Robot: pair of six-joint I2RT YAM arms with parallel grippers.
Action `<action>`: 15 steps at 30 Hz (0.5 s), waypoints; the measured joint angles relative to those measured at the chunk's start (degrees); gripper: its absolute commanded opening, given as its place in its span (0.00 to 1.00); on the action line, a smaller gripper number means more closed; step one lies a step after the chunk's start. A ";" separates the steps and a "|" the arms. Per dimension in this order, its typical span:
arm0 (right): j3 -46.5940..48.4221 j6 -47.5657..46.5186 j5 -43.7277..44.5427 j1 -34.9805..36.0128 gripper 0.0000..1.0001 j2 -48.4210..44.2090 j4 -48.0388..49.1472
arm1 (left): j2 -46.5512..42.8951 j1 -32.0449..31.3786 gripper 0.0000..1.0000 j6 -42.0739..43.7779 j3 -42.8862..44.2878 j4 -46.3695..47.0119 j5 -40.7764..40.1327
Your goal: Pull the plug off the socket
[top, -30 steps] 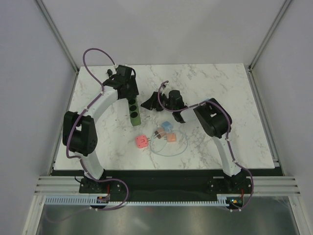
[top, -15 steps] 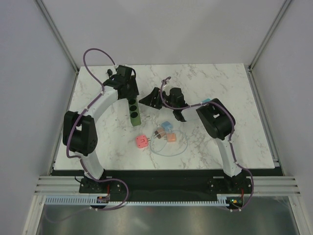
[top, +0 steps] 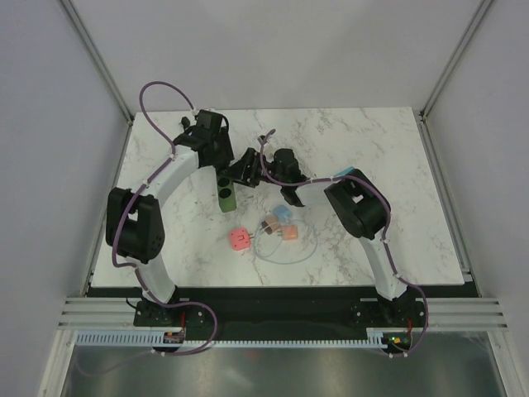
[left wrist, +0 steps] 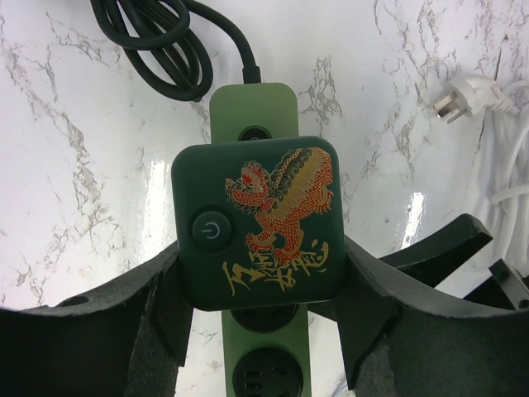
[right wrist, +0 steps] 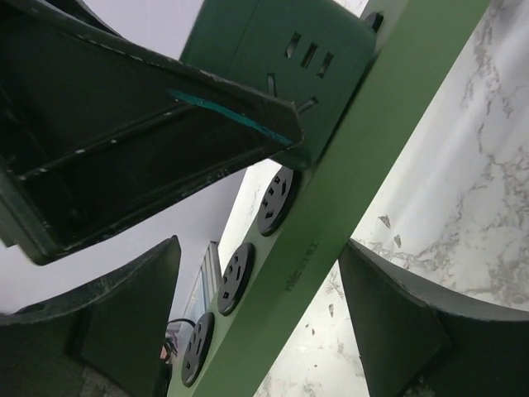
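Observation:
The socket is a long green power strip (top: 227, 193) held up above the marble table. A dark green plug (left wrist: 258, 222) with a red and gold dragon sits in its second outlet. My left gripper (left wrist: 263, 273) is shut on the plug, one finger pressed on each side. In the right wrist view the strip (right wrist: 355, 174) runs diagonally between the fingers of my right gripper (right wrist: 256, 273). That gripper is open, with a gap on each side of the strip. From above, the right gripper (top: 240, 169) sits just right of the left gripper (top: 216, 153).
The strip's black cord (left wrist: 153, 41) lies coiled behind it. A white plug (left wrist: 463, 95) and its cable lie to the right. A pink cube (top: 240, 239), blue and orange adapters (top: 282, 222) and a thin cable loop (top: 285, 252) rest nearer the front.
My right gripper has moved up and slightly left and now straddles the strip below the plug. The left arm and the plug have not moved.

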 measured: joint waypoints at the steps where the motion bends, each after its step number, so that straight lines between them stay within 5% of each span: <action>1: 0.61 0.09 0.07 0.17 0.82 0.44 -0.28 | 0.00 0.02 0.02 0.00 0.00 0.02 0.04; 9: 6.05 2.29 0.26 0.59 0.69 6.40 -1.14 | 0.00 0.04 0.02 0.00 -0.33 0.61 0.07; 15: 7.61 5.42 0.39 0.55 0.42 9.70 1.29 | 0.11 0.07 0.02 -0.04 -0.72 0.66 0.07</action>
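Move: The left hand still holds the dark green cube plug in its fingers, with the green power strip under it, the strip's middle some 3 cm back, 1 cm to the right and 4 cm below. From the open right hand, the strip's middle lies about 3 cm to the left, 1 cm back and 1 cm lower; the plug is roughly 5 cm ahead, 2 cm left and 3 cm higher. The pink plug lies about 19 cm back, straight behind, some 9 cm below. Keep the left gripper shut on the cube plug and nearly still. Take the right gripper down about 4 cm, easing some 2 cm left and a little forward, one finger over and one under the green strip just behind the plug. Meanwhile close its fingers from wide to about half open, onto the strip's upper and lower faces. ##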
